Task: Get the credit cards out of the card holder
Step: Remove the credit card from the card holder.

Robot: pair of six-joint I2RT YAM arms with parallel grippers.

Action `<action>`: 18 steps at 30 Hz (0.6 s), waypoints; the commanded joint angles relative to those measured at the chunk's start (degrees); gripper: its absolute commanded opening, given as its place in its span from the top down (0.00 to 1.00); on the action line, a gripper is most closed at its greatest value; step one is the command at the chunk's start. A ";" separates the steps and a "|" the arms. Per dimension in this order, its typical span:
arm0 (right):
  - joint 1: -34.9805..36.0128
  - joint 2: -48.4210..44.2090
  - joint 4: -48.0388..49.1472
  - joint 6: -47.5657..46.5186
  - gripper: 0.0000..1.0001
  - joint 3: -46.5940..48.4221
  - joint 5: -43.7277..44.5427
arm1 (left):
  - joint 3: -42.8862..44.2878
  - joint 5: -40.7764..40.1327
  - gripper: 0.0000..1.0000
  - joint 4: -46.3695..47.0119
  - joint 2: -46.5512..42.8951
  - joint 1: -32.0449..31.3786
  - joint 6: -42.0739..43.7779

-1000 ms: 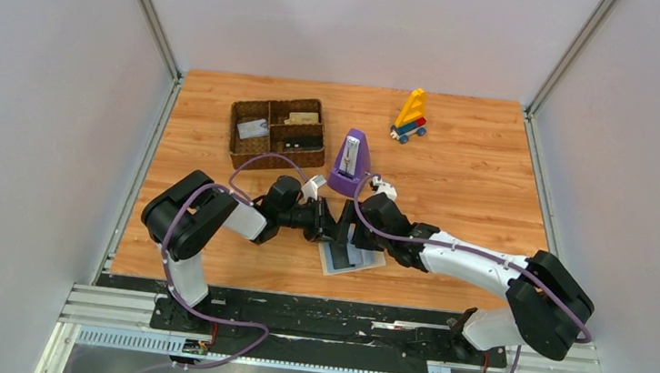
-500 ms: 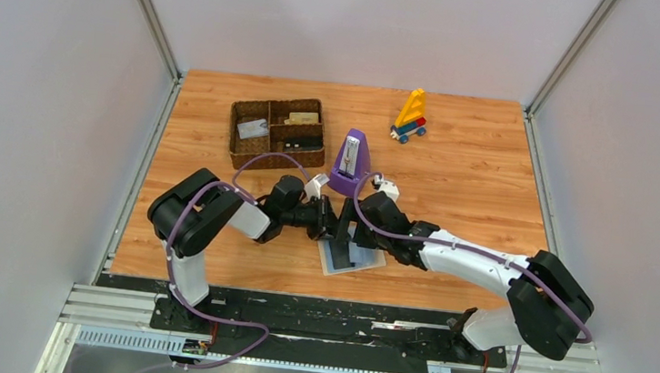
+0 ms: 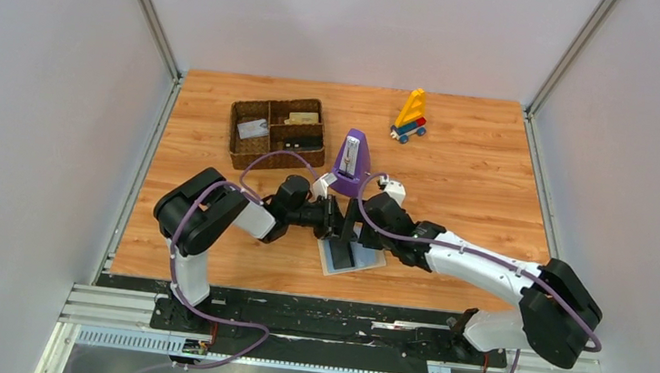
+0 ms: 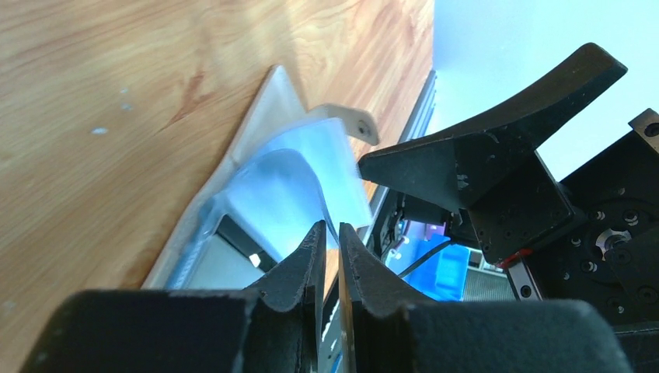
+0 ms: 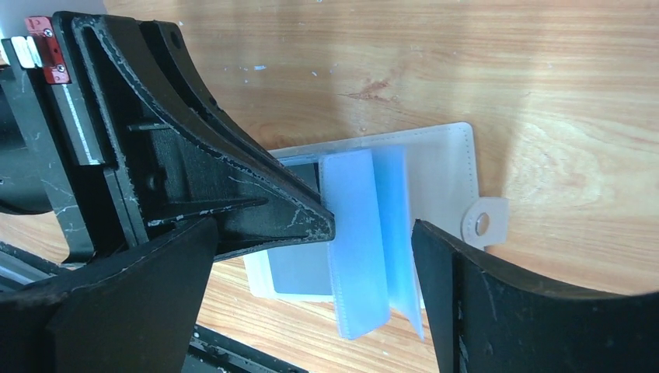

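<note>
The light-blue card holder [image 3: 334,262] lies open on the wood near the front edge. One of its leaves [image 5: 357,241] stands up, pinched at its edge by my left gripper [image 4: 330,227], which is shut on it. A grey card [image 5: 299,268] shows in a slot of the flat half. My right gripper [image 5: 313,231] is open wide over the holder, one finger on each side of the raised leaves and of the left fingertips [image 5: 311,221]. From above, the two grippers [image 3: 338,227] [image 3: 354,233] meet over the holder. A tan card [image 3: 301,117], a black card [image 3: 303,140] and a pale card [image 3: 251,129] lie in the tray.
A brown woven compartment tray [image 3: 237,147] stands at the back left. A purple metronome [image 3: 350,159] is right behind the grippers. A toy of coloured blocks [image 3: 411,117] sits at the back right. The table's front edge and a black rail run just in front of the holder.
My right gripper's jaws have spread much wider. Both grippers have shifted slightly to the right, and the left one keeps its pinch on the leaf.
</note>
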 commanded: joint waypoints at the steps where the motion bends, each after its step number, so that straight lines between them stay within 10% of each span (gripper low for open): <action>1: 0.20 -3.97 -3.85 -1.61 0.02 3.24 2.93 | 2.83 1.96 0.81 5.65 -0.46 -1.59 -0.37; 11: 0.13 -9.83 -2.06 -4.43 0.19 1.92 -5.64 | 2.92 -1.34 0.79 -1.00 -5.70 -1.71 3.14; 18: -0.97 -8.04 3.57 -7.53 0.58 -1.37 -14.48 | 0.24 -10.92 0.81 -21.60 -17.17 -0.45 10.00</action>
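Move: The raised blue flap stands right at both hands: its middle is about 2 cm to the right of, 1 cm back from and 2 cm below the left fingertips, and between the right hand's wide-open fingers, some 2 cm down and 1 cm back. The dark card in the left page lies about 2 cm left of the left hand, 1 cm back and 4 cm below; the purple metronome is roughly 16 cm ahead of it. The holder's tab is some 6 cm to the right hand's right, level with it ahead and 5 cm down. Let the blue flap go and clear the holder with both hands. Lift the left gripper about 4 cm off the flap, swinging it a little right and then back left, its narrow finger gap unchanged. Raise the right gripper from around the flap by some 4 cm, then ease it back and to the right while closing its wide-open fingers to about half on nothing. ##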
